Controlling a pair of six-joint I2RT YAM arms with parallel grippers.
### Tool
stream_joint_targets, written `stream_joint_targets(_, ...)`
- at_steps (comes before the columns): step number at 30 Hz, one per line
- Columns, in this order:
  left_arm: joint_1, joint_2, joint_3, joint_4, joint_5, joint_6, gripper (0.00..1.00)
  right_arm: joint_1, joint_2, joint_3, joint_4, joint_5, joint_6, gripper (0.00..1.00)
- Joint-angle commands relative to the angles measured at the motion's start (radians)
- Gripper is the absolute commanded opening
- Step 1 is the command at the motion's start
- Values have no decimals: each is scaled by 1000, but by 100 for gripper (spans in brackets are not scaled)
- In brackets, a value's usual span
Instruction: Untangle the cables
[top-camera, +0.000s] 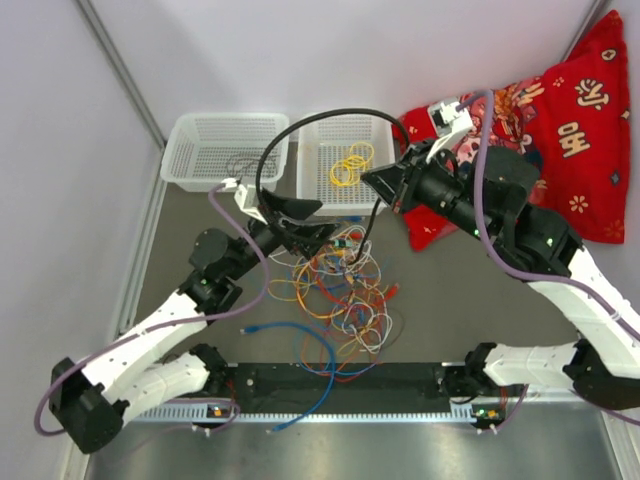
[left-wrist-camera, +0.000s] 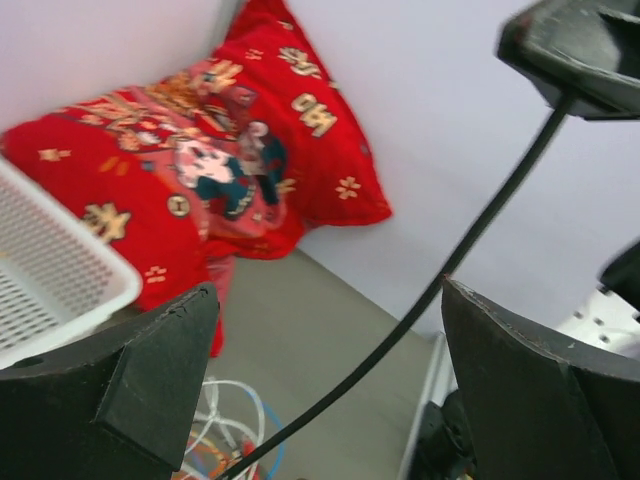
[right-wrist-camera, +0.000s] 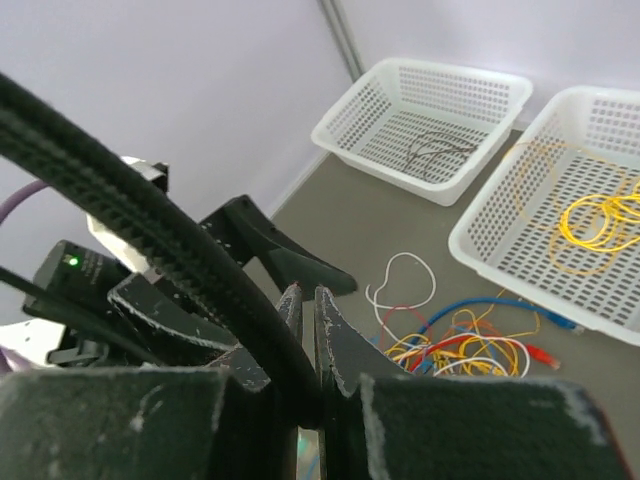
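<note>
The cables (top-camera: 335, 292) lie in a tangled heap of yellow, orange, blue, white and red loops at the table's middle. My right gripper (top-camera: 372, 178) hangs high above the table, shut on a black cable (top-camera: 330, 115). That cable arcs high over the baskets and also drops into the heap. In the right wrist view the black cable (right-wrist-camera: 150, 210) runs through the shut right gripper (right-wrist-camera: 305, 292). My left gripper (top-camera: 308, 222) stands open at the heap's left edge. In the left wrist view the black cable (left-wrist-camera: 400, 320) crosses the gap of the left gripper (left-wrist-camera: 328, 290), touching neither finger.
Two white baskets stand at the back: the left basket (top-camera: 230, 118) holds a dark cable, the right basket (top-camera: 340, 122) holds yellow cables (top-camera: 352, 165). A red cushion (top-camera: 570, 120) lies at the back right. A blue cable (top-camera: 320, 385) trails over the front rail.
</note>
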Motion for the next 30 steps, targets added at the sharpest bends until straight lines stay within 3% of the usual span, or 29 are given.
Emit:
stream_joint_targets(1, -55, 69, 69, 181, 130, 10, 97, 10, 4, 19, 53, -88, 74, 0)
stream_joint_targets(10, -143, 196, 117, 218, 164, 64, 94, 10, 32, 13, 36, -119, 101, 0)
stream_joint_targets(13, -148, 239, 149, 187, 179, 69, 73, 10, 32, 4, 46, -151, 107, 0)
stream_joint_targets(14, -148, 247, 156, 176, 172, 72, 48, 10, 32, 2, 49, -153, 109, 0)
stream_joint_targets(17, -148, 262, 184, 118, 132, 96, 7, 9, 17, -12, 47, -150, 103, 0)
stream_joint_targets(18, -148, 258, 192, 97, 115, 104, 0, 10, 11, -16, 47, -142, 89, 5)
stream_joint_targets(19, -148, 244, 204, 83, 95, 121, 0, 10, -8, -22, 38, -130, 84, 42)
stream_joint_targets(20, -148, 235, 213, 46, 77, 129, 0, 10, -17, -36, 30, -125, 75, 59)
stream_joint_targets(22, -148, 204, 259, -14, 2, 158, 0, 10, -49, -62, -3, -24, 58, 83)
stream_joint_targets(26, -142, 179, 391, -187, -138, 182, 0, 10, -227, -243, 15, 148, 44, 93)
stream_joint_targets(30, -140, 178, 521, -296, -204, 185, 0, 10, -400, -482, 108, 231, 46, 94)
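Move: From the open left gripper, the hanging stretch of black cable lies about 9 cm to the right, 2 cm back and roughly level. The tangled cables lie some 36 cm below that gripper, about 4 cm back and 4 cm to its right; the yellow-cable bin is about 26 cm ahead, 6 cm right and 33 cm below. The shut right gripper still holds the black cable, that same stretch hanging about 8 cm below its fingers, 1 cm back and 1 cm left. Bring the left gripper about 8 cm right and slightly back, turning some 15 degrees clockwise, and pinch the black cable below the right fingers. Meanwhile, ease the right gripper a little left and down, still holding; once the left has shut, open it and withdraw about 7 cm right, sinking too. Then lift the left gripper some 5 cm, going forward and slightly left as it turns back. ##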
